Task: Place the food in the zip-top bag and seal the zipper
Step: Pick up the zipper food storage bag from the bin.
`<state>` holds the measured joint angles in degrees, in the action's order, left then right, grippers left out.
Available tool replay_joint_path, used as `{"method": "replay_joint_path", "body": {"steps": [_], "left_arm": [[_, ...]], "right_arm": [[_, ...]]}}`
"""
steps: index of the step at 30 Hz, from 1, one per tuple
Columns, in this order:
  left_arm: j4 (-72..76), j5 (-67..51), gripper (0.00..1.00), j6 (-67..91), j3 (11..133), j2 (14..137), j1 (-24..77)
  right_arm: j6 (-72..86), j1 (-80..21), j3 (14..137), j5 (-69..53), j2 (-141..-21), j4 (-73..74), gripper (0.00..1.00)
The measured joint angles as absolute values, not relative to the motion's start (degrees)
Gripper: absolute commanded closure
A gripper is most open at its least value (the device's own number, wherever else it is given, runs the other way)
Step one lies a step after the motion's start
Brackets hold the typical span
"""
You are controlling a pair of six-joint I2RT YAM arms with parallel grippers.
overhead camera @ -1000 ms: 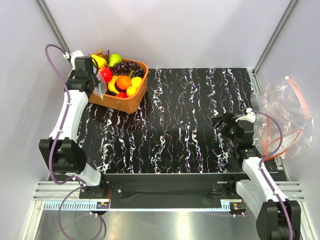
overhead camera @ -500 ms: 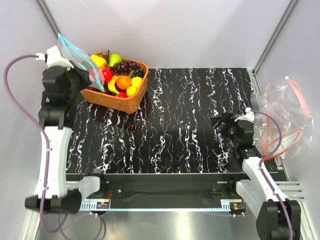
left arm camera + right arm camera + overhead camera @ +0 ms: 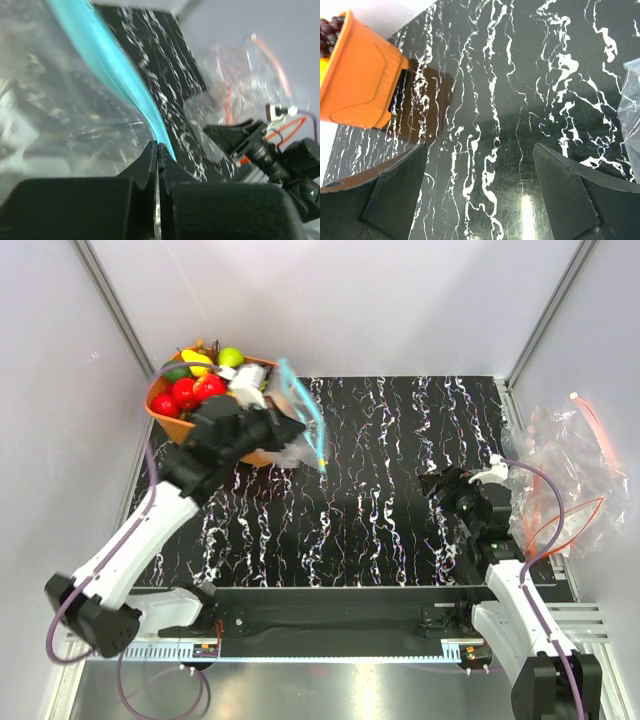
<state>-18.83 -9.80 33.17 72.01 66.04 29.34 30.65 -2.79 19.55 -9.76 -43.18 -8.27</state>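
Note:
The zip-top bag (image 3: 297, 448) hangs clear and crumpled in the air just right of the orange basket (image 3: 157, 408). Its light blue zipper (image 3: 301, 405) runs down along the bag's right edge. My left gripper (image 3: 277, 436) is shut on the bag's plastic beside the blue strip. In the left wrist view the jaws (image 3: 158, 146) meet with the film pinched between them and the zipper (image 3: 112, 70) runs up and to the left. Food lies in the basket: three red round fruits (image 3: 185, 393) show, others are hidden under my left arm. My right gripper (image 3: 441, 489) (image 3: 480, 156) stands open and empty over the black mat.
A pile of clear bags with red-orange strips (image 3: 572, 462) lies off the mat at the right. A yellow fruit (image 3: 197, 362) and a green one (image 3: 231, 356) sit at the basket's back. The basket's corner (image 3: 360, 85) shows in the right wrist view.
My left arm has lifted the bag from the basket's left side and swung right across it to the basket's right front. The right arm has stayed put.

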Motion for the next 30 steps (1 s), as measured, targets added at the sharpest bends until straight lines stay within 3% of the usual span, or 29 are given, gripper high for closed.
{"method": "replay_joint_path", "body": {"steps": [8,15,24,30], "left_arm": [[-10.09,-10.26,1.0,35.59,72.2,82.19,44.34],[-2.42,-11.33,1.0,36.75,69.06,92.97,45.56],[2.7,-11.33,1.0,35.79,62.46,96.23,47.29],[4.91,-11.14,1.0,35.62,61.28,95.83,47.81]], "right_arm": [[29.93,-2.79,19.44,-9.5,-38.44,-7.18,0.09],[29.34,-2.79,19.29,-9.8,-37.3,-6.96,0.19],[29.3,-2.81,19.88,-17.87,-43.09,-8.23,0.44],[29.34,-3.88,25.12,-24.67,-48.62,-4.25,0.44]]}}
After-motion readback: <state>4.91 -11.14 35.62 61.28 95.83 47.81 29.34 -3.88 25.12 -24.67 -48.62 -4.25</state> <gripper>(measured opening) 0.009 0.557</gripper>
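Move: The left hand already holds the zipper bag by its blue strip, the bag hanging just under the fingertips. The right gripper, where the bag is taken, lies roughly 29 cm to its right, level fore and aft and about 20 cm lower. The fruit bin is some 17 cm ahead and 18 cm left, about 28 cm below. From the right hand, the zipper bag is about 29 cm left, 1 cm ahead and 16 cm higher; the orange-zip bags lie about 29 cm right, level with it, some 8 cm lower. Still pinching the blue strip between shut fingers, the left hand swings the bag away from the bin towards the right gripper, some 16 cm right while sinking, then mostly straight down, about 21 cm in all, tipping downward and turning clockwise. The wide-open right hand lifts a little, then moves about 5 cm left towards the bag, turning some 15 degrees counter-clockwise as its fingers close to about half. ##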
